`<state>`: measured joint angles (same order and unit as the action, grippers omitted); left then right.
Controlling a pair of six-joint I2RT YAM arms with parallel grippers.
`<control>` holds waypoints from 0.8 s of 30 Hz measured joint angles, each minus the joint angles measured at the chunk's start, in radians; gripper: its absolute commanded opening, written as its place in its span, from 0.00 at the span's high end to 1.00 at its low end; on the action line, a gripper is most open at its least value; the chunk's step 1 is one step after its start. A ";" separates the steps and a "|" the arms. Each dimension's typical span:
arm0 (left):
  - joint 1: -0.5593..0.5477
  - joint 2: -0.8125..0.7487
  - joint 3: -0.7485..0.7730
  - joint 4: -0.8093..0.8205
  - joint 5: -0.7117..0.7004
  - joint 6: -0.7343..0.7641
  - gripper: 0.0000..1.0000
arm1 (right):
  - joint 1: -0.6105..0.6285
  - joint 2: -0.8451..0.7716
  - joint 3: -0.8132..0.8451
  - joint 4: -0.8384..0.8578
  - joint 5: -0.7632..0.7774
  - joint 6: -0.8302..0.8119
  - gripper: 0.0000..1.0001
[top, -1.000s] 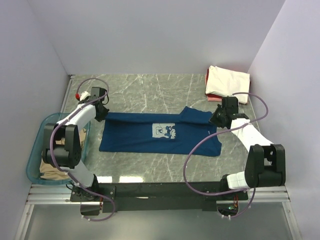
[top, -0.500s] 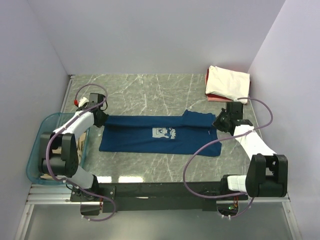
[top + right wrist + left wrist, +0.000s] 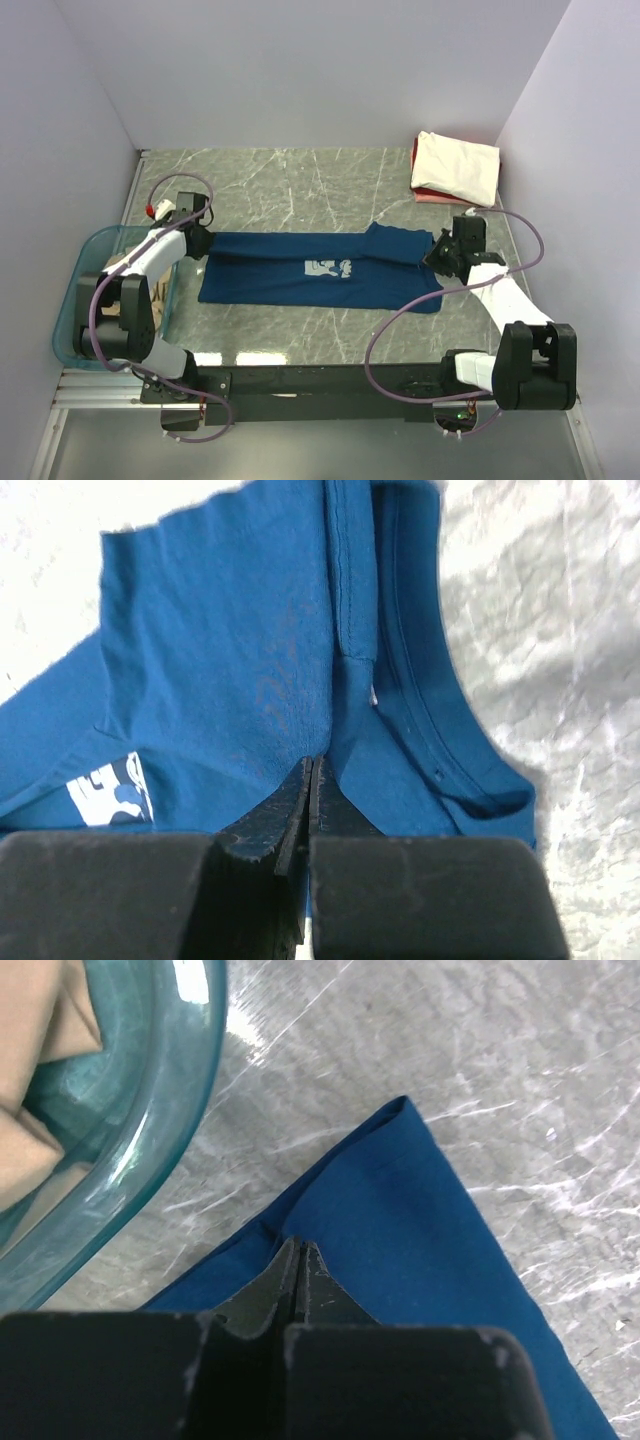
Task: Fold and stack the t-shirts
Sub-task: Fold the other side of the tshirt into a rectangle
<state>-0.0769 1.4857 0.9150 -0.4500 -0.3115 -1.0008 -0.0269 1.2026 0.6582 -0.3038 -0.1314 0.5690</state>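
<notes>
A navy t-shirt (image 3: 290, 272) with a pale print (image 3: 328, 267) lies stretched across the marble table. My left gripper (image 3: 200, 243) is shut on its left far corner; in the left wrist view the cloth (image 3: 430, 1220) puckers at the closed tips (image 3: 298, 1245). At the shirt's right end my right gripper (image 3: 438, 250) is shut on a fold of cloth just beside the collar (image 3: 420, 710), tips (image 3: 310, 762) pressed together. A folded cream t-shirt (image 3: 455, 167) rests on a red one (image 3: 428, 195) at the back right.
A translucent teal tub (image 3: 75, 300) stands at the left table edge, close to the left arm, with tan cloth (image 3: 30, 1050) inside. Its rim (image 3: 170, 1130) is a short way from the shirt corner. Walls close in the left, right and back sides.
Both grippers have moved toward the near edge, drawing the navy shirt's far edge with them. The shirt now lies narrower front to back and tauter.
</notes>
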 measured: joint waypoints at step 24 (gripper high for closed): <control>0.013 -0.116 -0.083 0.050 0.134 0.015 0.12 | 0.166 0.136 0.202 -0.039 0.040 0.006 0.46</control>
<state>-0.0639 1.3701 0.8322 -0.4000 -0.1772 -0.9855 0.1390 1.3384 0.8604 -0.3428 -0.0910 0.5747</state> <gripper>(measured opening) 0.889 0.560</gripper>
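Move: Both hands still pinch the shirt's turned-over far edge; the left hand's laying spot is some 2 cm back and 2 cm below it. The right hand's spot is about 2 cm back, 1 cm left and 2 cm down, with the cartoon print roughly 23 cm left and 1 cm back, and the white folded shirt 22 cm ahead and 6 cm right. From the left hand the basket sits about 21 cm left and 12 cm back. Both hands sink and draw back about 2 cm, open to release the fold, then rise, right sweeping forward-left. ##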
